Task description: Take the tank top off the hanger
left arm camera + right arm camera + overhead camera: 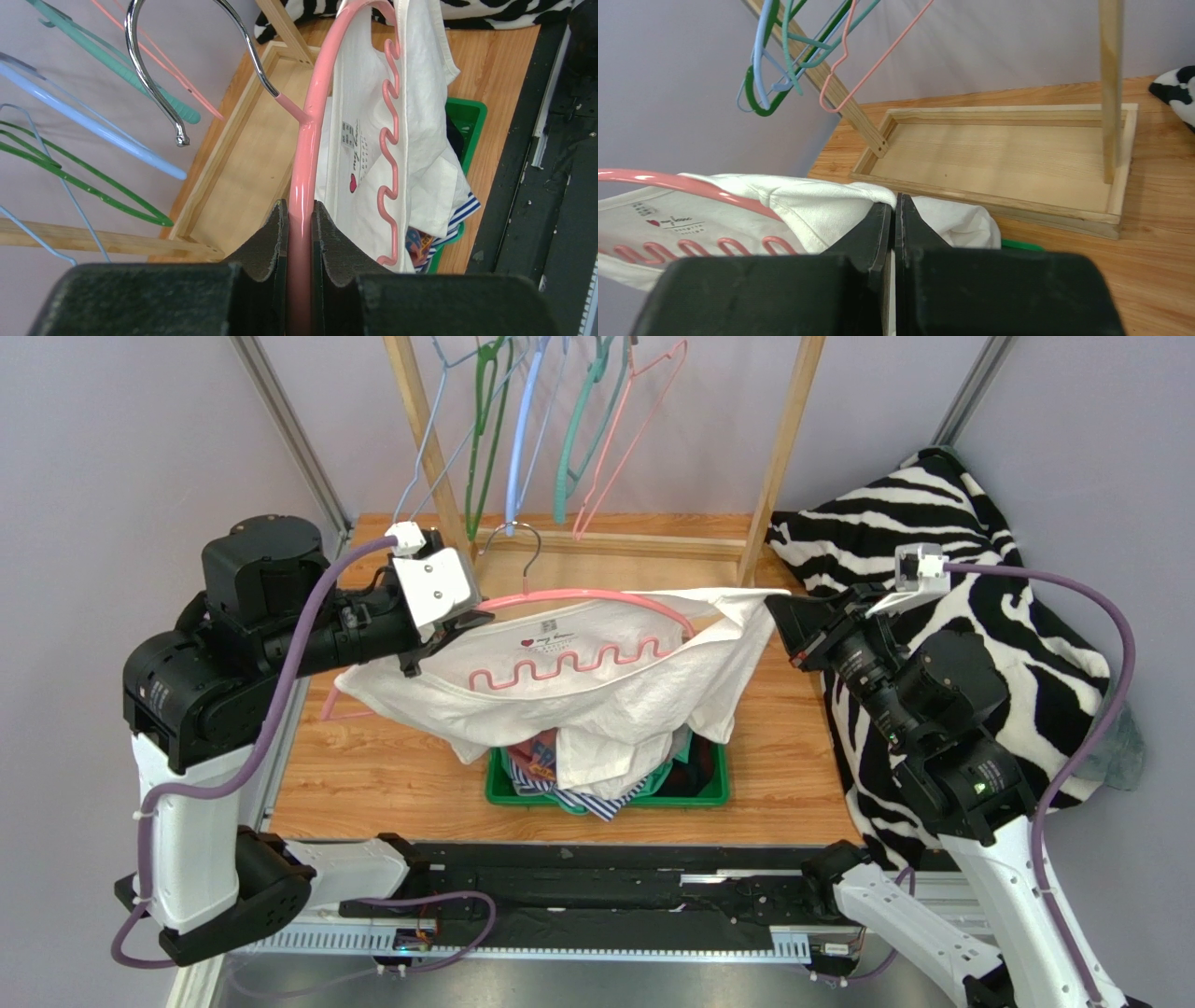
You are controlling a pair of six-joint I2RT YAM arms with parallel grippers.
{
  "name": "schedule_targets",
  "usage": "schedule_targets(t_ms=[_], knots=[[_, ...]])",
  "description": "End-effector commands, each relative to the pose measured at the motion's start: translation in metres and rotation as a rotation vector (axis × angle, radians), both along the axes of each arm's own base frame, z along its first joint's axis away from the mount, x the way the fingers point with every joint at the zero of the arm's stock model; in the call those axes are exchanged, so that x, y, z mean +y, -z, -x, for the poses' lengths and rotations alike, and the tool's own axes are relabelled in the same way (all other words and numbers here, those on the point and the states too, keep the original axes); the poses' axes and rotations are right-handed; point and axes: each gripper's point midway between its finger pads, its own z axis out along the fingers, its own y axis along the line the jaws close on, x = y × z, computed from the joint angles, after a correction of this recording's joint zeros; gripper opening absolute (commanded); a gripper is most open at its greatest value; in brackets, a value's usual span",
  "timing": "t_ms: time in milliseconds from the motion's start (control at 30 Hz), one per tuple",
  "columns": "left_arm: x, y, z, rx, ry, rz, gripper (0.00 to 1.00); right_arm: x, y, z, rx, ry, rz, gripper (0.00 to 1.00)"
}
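Observation:
A white tank top [589, 679] hangs stretched over a pink hanger [582, 597] with a wavy lower bar and a chrome hook [151, 77], held above the table. My left gripper [300, 210] is shut on the hanger's pink rod just left of the hook, also seen from above [463, 623]. My right gripper [894, 203] is shut on a fold of the tank top's white cloth [829, 203] at its right edge, at the garment's right corner in the top view [780, 616]. The cloth sags between both arms.
A green basket [709, 791] of clothes sits under the tank top. Behind stands a wooden rack [779, 462] with several coloured hangers [526, 420] and a tray base [997, 157]. A zebra-print cloth [982, 602] lies at the right.

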Motion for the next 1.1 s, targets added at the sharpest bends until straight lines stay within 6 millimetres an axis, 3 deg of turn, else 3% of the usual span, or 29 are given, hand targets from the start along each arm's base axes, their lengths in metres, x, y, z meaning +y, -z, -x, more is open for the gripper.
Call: schedule_targets(t_ms=[0, 133, 300, 367, 467, 600, 767, 833, 900, 967, 1000, 1067], knots=[[0.008, -0.033, 0.008, -0.110, -0.001, 0.070, 0.00, -0.031, -0.026, 0.006, -0.074, 0.126, 0.018, 0.00], [0.012, -0.056, 0.015, -0.181, 0.004, 0.110, 0.00, -0.041, -0.032, 0.019, -0.112, 0.142, 0.032, 0.00], [0.012, -0.079, 0.019, -0.237, 0.018, 0.148, 0.00, -0.037, 0.001, 0.017, -0.012, 0.117, 0.090, 0.00], [0.006, -0.077, 0.023, -0.218, 0.058, 0.153, 0.00, -0.026, 0.025, 0.009, 0.055, 0.086, 0.113, 0.00], [-0.004, -0.068, 0.039, -0.161, 0.158, 0.153, 0.00, -0.012, 0.044, -0.004, 0.097, 0.045, 0.130, 0.00], [-0.011, -0.061, 0.051, -0.114, 0.229, 0.161, 0.00, 0.003, 0.052, -0.016, 0.120, -0.002, 0.136, 0.00], [-0.016, -0.071, 0.042, -0.142, 0.218, 0.177, 0.00, 0.021, 0.058, -0.004, 0.103, -0.137, 0.186, 0.00], [-0.021, -0.078, 0.034, -0.156, 0.217, 0.184, 0.00, 0.023, 0.062, 0.008, 0.088, -0.196, 0.226, 0.20], [-0.029, -0.077, 0.020, -0.155, 0.214, 0.173, 0.00, 0.017, 0.051, 0.024, 0.015, -0.222, 0.287, 0.43], [-0.034, -0.080, 0.014, -0.171, 0.216, 0.175, 0.00, 0.003, 0.047, 0.041, -0.044, -0.216, 0.368, 0.56], [-0.039, -0.077, 0.008, -0.160, 0.220, 0.168, 0.00, -0.003, 0.037, 0.049, -0.080, -0.211, 0.389, 0.59], [-0.044, -0.071, 0.002, -0.143, 0.227, 0.156, 0.00, -0.011, 0.037, 0.065, -0.101, -0.227, 0.436, 0.64]])
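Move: The tank top's far shoulder is already pinched in the right hand. The hanger's right end lies about 9 cm to this hand's left, level ahead and 2 cm lower; the green box is roughly 17 cm left, about level ahead and some 35 cm down. From the left hand, which holds the hanger, the tank top's middle is about 11 cm right, 3 cm ahead and 12 cm down, with the hanger's right end 22 cm right, 6 cm ahead and 8 cm down. The tank top's shoulder, still pinched, is tugged about 3 cm right and 2 cm back, away from the hanger, then swept down some 8 cm, forward and slightly left; the right fingers open and let go while backing off about 5 cm. Meanwhile the left hand keeps its grip and raises the hanger about 5 cm, drawing back, then swings it right and forward, turned some 10 degrees clockwise. ##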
